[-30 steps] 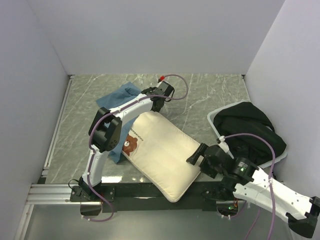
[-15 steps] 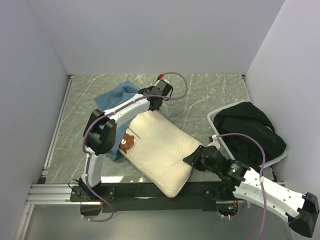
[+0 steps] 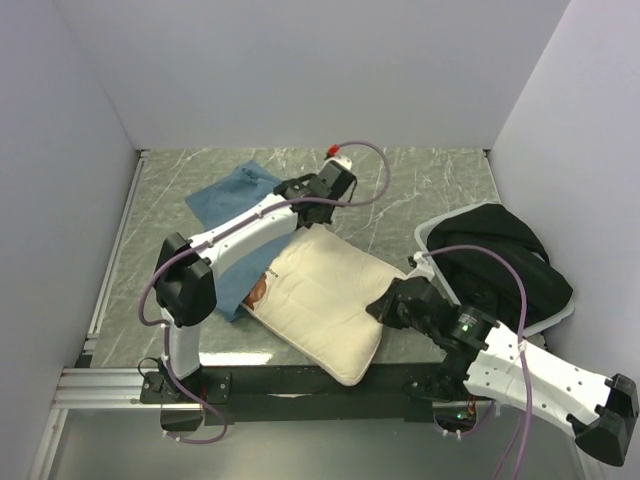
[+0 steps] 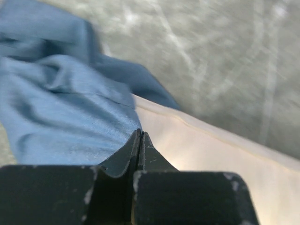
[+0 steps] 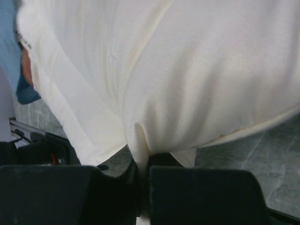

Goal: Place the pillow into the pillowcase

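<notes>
The cream-white pillow lies slanted at the table's near middle, and its bear face is partly under the blue pillowcase. The dusty-blue pillowcase lies crumpled at the back left and runs over the pillow's left side. My left gripper is at the pillow's far corner. In the left wrist view it is shut, its tips pinching the pillowcase edge where it meets the pillow. My right gripper is at the pillow's right edge. There it is shut on a fold of the pillow.
A white basket holding a black fabric bundle stands at the right, close to the right arm. White walls close off the back and both sides. A metal rail runs along the near edge.
Both grippers have shut, the right one on the pillow's edge. The left arm's elbow has swung left and the pillow's near corner has shifted slightly back.
</notes>
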You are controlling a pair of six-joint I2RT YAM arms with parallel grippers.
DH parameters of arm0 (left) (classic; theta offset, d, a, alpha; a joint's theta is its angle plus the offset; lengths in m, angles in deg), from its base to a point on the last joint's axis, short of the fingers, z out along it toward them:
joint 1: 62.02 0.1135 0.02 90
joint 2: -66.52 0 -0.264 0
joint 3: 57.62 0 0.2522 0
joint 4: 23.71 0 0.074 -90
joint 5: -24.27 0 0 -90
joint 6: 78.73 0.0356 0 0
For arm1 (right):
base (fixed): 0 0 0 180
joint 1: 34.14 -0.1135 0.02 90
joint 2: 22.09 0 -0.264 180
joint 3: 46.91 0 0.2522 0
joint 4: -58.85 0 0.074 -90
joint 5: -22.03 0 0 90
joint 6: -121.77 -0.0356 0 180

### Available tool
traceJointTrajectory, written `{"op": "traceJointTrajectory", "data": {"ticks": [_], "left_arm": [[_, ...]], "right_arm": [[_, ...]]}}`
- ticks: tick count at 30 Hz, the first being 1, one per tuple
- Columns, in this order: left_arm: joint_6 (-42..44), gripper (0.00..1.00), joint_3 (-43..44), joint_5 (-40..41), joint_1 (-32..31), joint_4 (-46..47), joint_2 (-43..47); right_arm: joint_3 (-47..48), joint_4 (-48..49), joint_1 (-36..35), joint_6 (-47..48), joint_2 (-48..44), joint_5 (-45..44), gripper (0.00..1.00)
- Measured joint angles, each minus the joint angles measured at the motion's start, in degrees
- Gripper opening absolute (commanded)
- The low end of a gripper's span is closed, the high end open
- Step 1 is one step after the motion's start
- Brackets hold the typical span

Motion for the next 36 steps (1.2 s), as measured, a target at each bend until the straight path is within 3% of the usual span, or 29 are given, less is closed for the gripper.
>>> {"op": "traceJointTrajectory", "data": {"ticks": [10, 17, 21, 24, 28, 33, 36], "left_arm": [[-4.7, 0.01, 2.7, -5.3, -6.5, -1.1, 3.8], [-7.8, 0.01, 10.8, -6.3, -8.2, -1.1, 12.7], [-8.7, 0.01, 14.9, -5.0, -6.2, -2.8, 15.1], [-9.5, 0.01, 13.0, -5.4, -4.6, -1.1, 15.2], [-9.8, 0.01, 13.3, -8.5, -4.0, -1.9, 10.7], [-9.6, 0.01, 37.9, -13.0, -3.9, -5.7, -6.7], [-10.3, 0.01, 36.6, -13.4, -3.6, -3.2, -5.4]], "right_arm": [[29.2, -5.1, 0.0, 15.6, 5.2, 0.1, 0.00], [25.3, 4.2, 1.3, 18.0, 4.9, 4.0, 0.00], [24.2, 3.6, 1.6, 19.8, 7.5, 5.0, 0.00], [28.3, 1.6, 2.0, 22.1, 8.4, 4.5, 0.00], [38.6, -0.5, 1.8, 25.6, 9.8, 3.6, 0.00], [48.5, -3.9, 3.5, 30.8, 13.9, -1.3, 0.00], [54.2, -6.8, 7.2, 34.3, 18.5, -3.0, 0.00]]}}
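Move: At the left gripper, the mouth edge of the blue pillowcase is already pinched; the pillow's middle lies some 17 cm back from this hand, about 10 cm lower, straight in line, and the case's middle 17 cm to its left, 4 cm back and 14 cm down. The right gripper already holds the pillow's right edge: the case's middle is about 28 cm to its left, 15 cm ahead, 8 cm lower; the pillow's middle 11 cm left, 1 cm ahead, slightly below; the black-lined bin 25 cm right, 9 cm ahead, slightly below. Hoisting in two heaves with a short dip between them, both hands keep shut: the right raises its pinched pillow edge about 30 cm, easing forward late, its fingers tipping upward. The left rises some 20 cm with the case mouth, first swinging back and right, then coming forward again and farther right, its wrist rolling right side up. ##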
